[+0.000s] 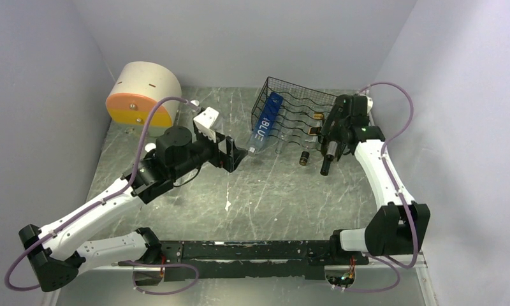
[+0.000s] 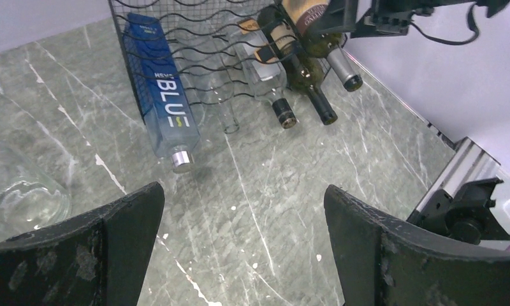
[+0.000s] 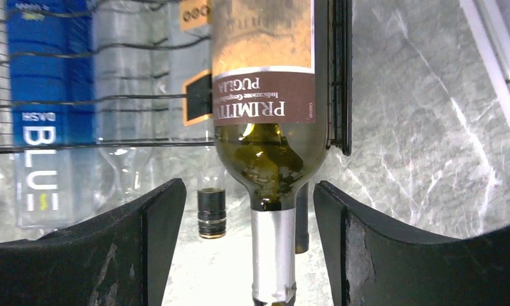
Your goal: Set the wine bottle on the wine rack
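Note:
The wine bottle [image 3: 265, 95], dark green glass with a brown-and-tan label and a silver foil neck, lies in the right end of the black wire wine rack [image 3: 80, 99], neck toward the camera. My right gripper [image 3: 247, 191] is open and straddles the neck, with a gap on each side. From above, the wine bottle [image 1: 326, 164] pokes out below my right gripper [image 1: 331, 141] at the wine rack [image 1: 297, 95]. In the left wrist view the wine bottle [image 2: 342, 67] rests at the right of the wine rack [image 2: 195, 25]. My left gripper [image 2: 243, 217] is open over bare table.
A blue square bottle [image 1: 267, 118] lies in the rack's left side, and three more bottles [image 2: 268, 70] lie in the middle rows. A clear glass vessel [image 2: 16, 191] sits left of my left gripper. A cream and orange round box [image 1: 143, 95] stands at the back left.

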`<state>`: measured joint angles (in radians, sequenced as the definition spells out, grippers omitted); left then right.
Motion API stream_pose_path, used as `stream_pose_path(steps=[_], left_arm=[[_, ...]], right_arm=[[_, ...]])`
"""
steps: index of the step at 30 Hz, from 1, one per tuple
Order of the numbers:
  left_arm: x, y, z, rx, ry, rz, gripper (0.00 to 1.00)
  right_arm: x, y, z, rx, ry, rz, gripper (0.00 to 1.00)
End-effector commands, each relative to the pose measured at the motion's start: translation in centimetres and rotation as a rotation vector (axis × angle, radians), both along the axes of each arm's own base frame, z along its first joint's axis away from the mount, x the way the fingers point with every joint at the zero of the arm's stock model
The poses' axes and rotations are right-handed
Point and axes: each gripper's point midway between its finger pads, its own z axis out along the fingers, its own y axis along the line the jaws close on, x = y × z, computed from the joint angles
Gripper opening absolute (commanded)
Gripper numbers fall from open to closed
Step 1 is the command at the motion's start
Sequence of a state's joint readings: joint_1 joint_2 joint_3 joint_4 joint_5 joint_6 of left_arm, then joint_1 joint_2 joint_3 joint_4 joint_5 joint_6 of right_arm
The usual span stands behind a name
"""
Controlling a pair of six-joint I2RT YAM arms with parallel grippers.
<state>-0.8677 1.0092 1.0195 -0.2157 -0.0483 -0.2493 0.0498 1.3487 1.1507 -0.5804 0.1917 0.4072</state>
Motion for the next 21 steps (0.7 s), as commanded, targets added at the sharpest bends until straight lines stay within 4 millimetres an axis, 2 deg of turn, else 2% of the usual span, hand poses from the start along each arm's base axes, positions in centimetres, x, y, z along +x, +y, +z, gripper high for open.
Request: stream_pose_path(steps=[1,5,9,13,15,21], left_arm=[[1.0,1.4,2.7,-0.026,-0.046,0.095,0.99],[2.1,2.8,3.2,-0.002,-0.065,0.191,0.99],[2.9,4.4,4.9,0.017,-0.106,0.273,0.99],[3.1,5.6,7.9,0.019,-0.178,0.308,0.99],[2.9,6.2,9.6,0.012,-0.217,0.318,0.99],[2.4,9.7,13.2,-0.005,-0.291,0.418,0.99]], right_arm=[[0.1,-0.1,4.4,0.013,-0.118,-0.006,0.78],[-0.1,1.9,7.1,0.075,-0.226,0.08,0.77],[-0.3,6.3,9.1,0.174,-0.32,0.267,0.77],[-0.4,12.1,10.3,0.234,-0.394,0.449,0.77],[-0.8,16.6,10.9,0.258,-0.432,0.56,0.77],[-0.5,25.8,10.9,0.315,-0.442,0.747,0.78]])
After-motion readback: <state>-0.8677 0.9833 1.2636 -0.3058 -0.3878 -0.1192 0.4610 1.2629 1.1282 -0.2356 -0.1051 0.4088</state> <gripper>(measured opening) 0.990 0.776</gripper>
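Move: The rear clear bottle stands upright some 17 cm ahead of the left hand, 10 cm to its left and 18 cm below. The front clear bottle is 23 cm left of that hand, level fore and aft, and the blue bottle 21 cm ahead, 10 cm right. From the right hand, the rear bottle is about 5 cm ahead and 46 cm left; the released wine bottle's middle is 10 cm ahead, 2 cm right and 6 cm below. Lift the open right gripper clear above the wine bottle's neck, then swing it about 21 cm left over the rack towards the rear clear bottle, turning counter-clockwise some 40 degrees and tipping the fingers up towards level. Meanwhile raise the open left gripper about 10 cm, shifting left and slightly forward and turning it counter-clockwise. ##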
